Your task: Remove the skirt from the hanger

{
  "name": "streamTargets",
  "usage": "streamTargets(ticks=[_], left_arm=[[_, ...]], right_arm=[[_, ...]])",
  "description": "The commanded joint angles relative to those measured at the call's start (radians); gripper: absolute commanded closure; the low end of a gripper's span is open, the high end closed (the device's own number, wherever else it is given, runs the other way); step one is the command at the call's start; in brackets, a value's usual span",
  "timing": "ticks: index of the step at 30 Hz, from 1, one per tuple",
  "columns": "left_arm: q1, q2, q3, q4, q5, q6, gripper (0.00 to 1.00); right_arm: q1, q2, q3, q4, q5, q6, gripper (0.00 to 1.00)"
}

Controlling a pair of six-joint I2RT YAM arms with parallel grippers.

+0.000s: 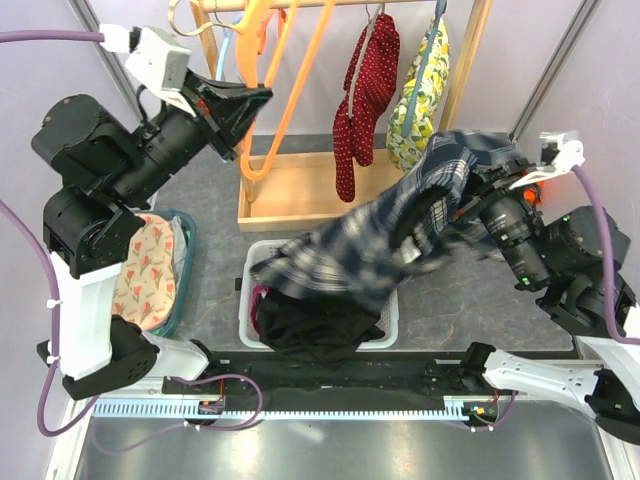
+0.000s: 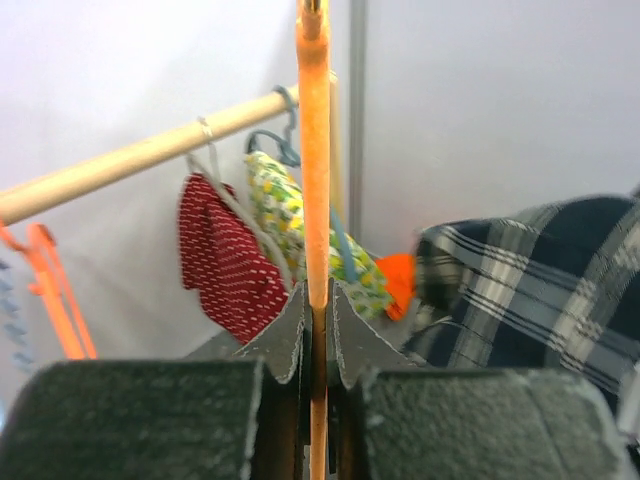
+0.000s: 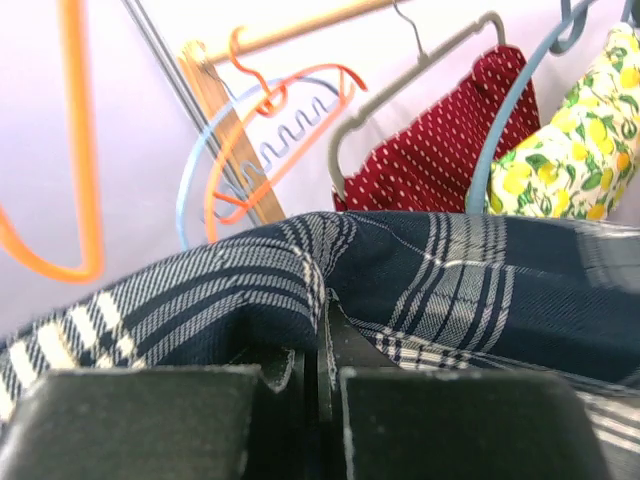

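Observation:
My left gripper is shut on the thin peach-orange hanger, held up at the back left near the rack; the hanger's bar runs straight through the jaws. The navy plaid skirt hangs apart from the hanger, to its right. My right gripper is shut on a fold of the skirt and holds it up. The skirt's lower end trails down over the white basket. In the right wrist view the hanger shows at the far left, bare.
The white basket holds a black garment and a magenta one. On the wooden rack hang a red dotted garment, a lemon-print garment, a red-orange hanger and a light-blue hanger. A teal tub with floral cloth stands left.

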Motion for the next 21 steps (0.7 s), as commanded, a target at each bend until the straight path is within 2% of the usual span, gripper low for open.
streamTargets(ticks=[1,9,12,14,17,21], left_arm=[[0.001,-0.035,0.003,0.099,-0.122,-0.007,0.98],[0.001,-0.101,-0.1,0.085,-0.151,-0.007,0.98],[0.001,-0.116,-0.131,0.085,-0.167,0.026,0.98],[0.001,-0.126,-0.149,0.085,-0.176,0.037,0.98],[0.001,-0.121,-0.16,0.071,-0.191,0.046,0.98],[0.001,-0.113,-0.166,0.041,-0.214,0.049,0.98]], right_arm=[[0.0,0.06,0.021,-0.009,0.014,-0.02,1.0],[0.0,0.124,0.076,-0.01,-0.067,0.009,1.0],[-0.002,0.127,0.078,0.005,-0.13,0.043,1.0],[0.001,0.135,0.076,0.025,-0.224,0.078,1.0],[0.035,0.169,0.06,0.053,-0.279,0.134,1.0],[0.173,0.27,0.072,0.063,-0.258,0.109,1.0]])
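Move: The right hand already holds the bunched plaid skirt. The basket it is headed for lies about 17 cm to its left, level fore-and-aft, and some 55 cm below; the red dotted garment hangs roughly 26 cm ahead, 4 cm left and 14 cm lower. The left hand holds the emptied hanger; the rod is about 25 cm ahead, 5 cm left and 8 cm down, with the blue hanger below that spot and the orange hanger 4 cm right of the blue one. Leftward and down, the right hand keeps its grip on the plaid skirt and carries it in towards the basket, about 10 cm left and 5 cm lower, swinging out forward a little and back again while turning counter-clockwise and tipping down slightly. The left hand, still pinching the free hanger, drifts some 3 cm left, rising briefly and then sinking, and turns about 10 degrees counter-clockwise. ##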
